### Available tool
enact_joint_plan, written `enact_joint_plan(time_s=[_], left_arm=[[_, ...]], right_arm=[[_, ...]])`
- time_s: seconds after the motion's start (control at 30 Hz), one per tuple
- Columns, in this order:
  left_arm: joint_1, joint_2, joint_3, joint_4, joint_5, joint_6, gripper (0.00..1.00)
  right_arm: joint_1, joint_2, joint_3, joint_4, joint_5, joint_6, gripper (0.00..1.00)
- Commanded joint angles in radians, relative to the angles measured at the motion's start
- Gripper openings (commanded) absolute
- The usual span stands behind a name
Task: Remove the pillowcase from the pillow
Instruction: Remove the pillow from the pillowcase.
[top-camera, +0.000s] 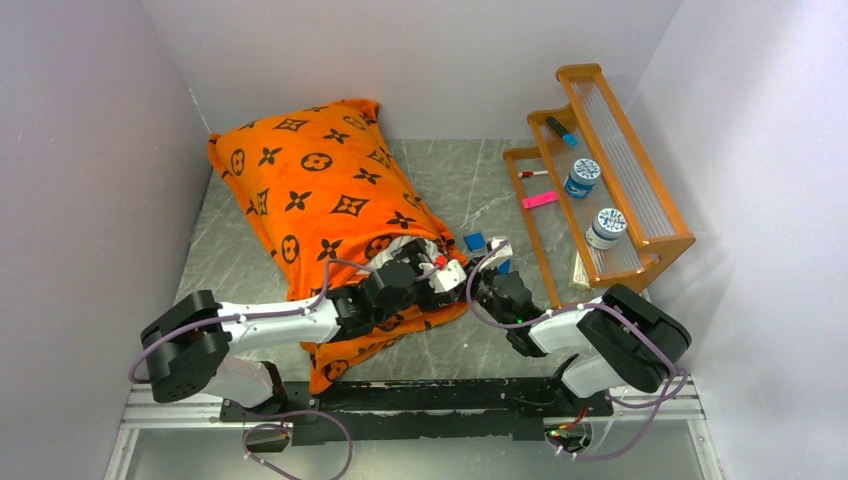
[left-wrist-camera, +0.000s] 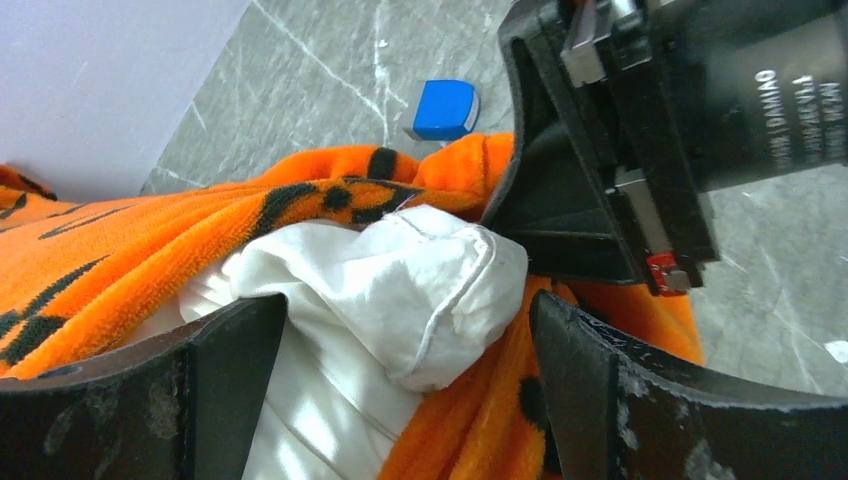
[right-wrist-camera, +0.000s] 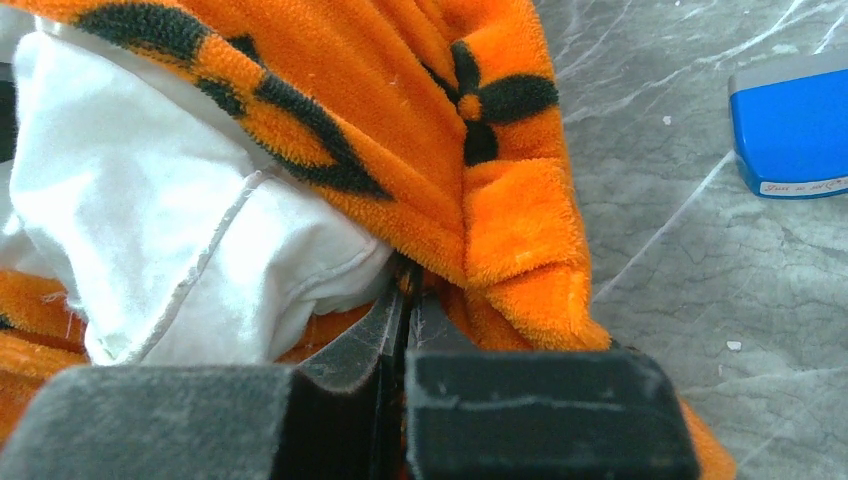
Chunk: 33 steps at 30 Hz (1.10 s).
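The orange pillowcase (top-camera: 320, 190) with dark brown motifs lies diagonally from the back left to the table's middle, stuffed full. At its open near end a corner of the white pillow (left-wrist-camera: 430, 290) pokes out. My left gripper (left-wrist-camera: 405, 325) stands open, its two fingers straddling that white corner without pinching it. My right gripper (right-wrist-camera: 405, 295) is shut on the pillowcase's orange edge (right-wrist-camera: 500, 230), just beside the pillow (right-wrist-camera: 150, 220). In the top view both grippers, left (top-camera: 440, 270) and right (top-camera: 492, 262), meet at the case's mouth.
A small blue block (top-camera: 475, 241) lies on the marble table just beyond the grippers. A wooden tiered rack (top-camera: 640, 170) with two jars, a marker and a pink item stands at the right. White walls close in left, back and right.
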Motion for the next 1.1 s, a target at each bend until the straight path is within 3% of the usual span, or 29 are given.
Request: enact_joint_plan(time_s=[0.0, 0.23, 0.37, 0.53, 0.7, 0.9, 1.07], left_arm=[[-0.002, 0.044, 0.044, 0.082, -0.094, 0.014, 0.96], [-0.002, 0.150, 0.084, 0.085, -0.168, -0.005, 0.87], [0.009, 0.177, 0.105, 0.129, -0.208, -0.022, 0.74], [0.044, 0.207, 0.154, 0.140, -0.230, -0.070, 0.48], [0.069, 0.222, 0.196, 0.119, -0.216, -0.089, 0.07], [0.109, 0.169, 0.256, 0.046, -0.201, -0.170, 0.05], [0.248, 0.099, 0.326, -0.051, -0.038, -0.323, 0.05]], right_arm=[[0.006, -0.012, -0.047, -0.091, -0.023, -0.010, 0.00], [0.006, -0.021, -0.051, -0.088, -0.028, -0.014, 0.00], [0.006, -0.019, -0.052, -0.081, -0.035, -0.015, 0.00], [0.006, -0.020, -0.054, -0.075, -0.044, -0.018, 0.00], [0.006, -0.035, -0.056, -0.089, -0.032, -0.029, 0.00], [0.006, -0.044, -0.062, -0.095, -0.027, -0.045, 0.00], [0.006, -0.042, -0.067, -0.109, 0.007, -0.035, 0.00]])
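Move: The pillow's bunched white corner lies just off the open left fingers, about 4 cm forward, 2 cm right and 3 cm below. The closed right fingers hold the pillowcase edge some 3 cm ahead of the left hand, 5 cm to its right and 3 cm lower. A blue block lies on the table about 10 cm forward, 7 cm right and 10 cm down. From the right hand, the white corner is about 3 cm left and 1 cm forward, near its height. Forward, about 5.5 cm, the left hand reaches into the pillowcase's mouth, first dipping some 2 cm and turning roughly 15 degrees counter-clockwise. Its fingers close from wide open and pinch the white pillow corner, then ease slightly forward and up. The right hand keeps its pinch on the case edge, rising about 1 cm. ##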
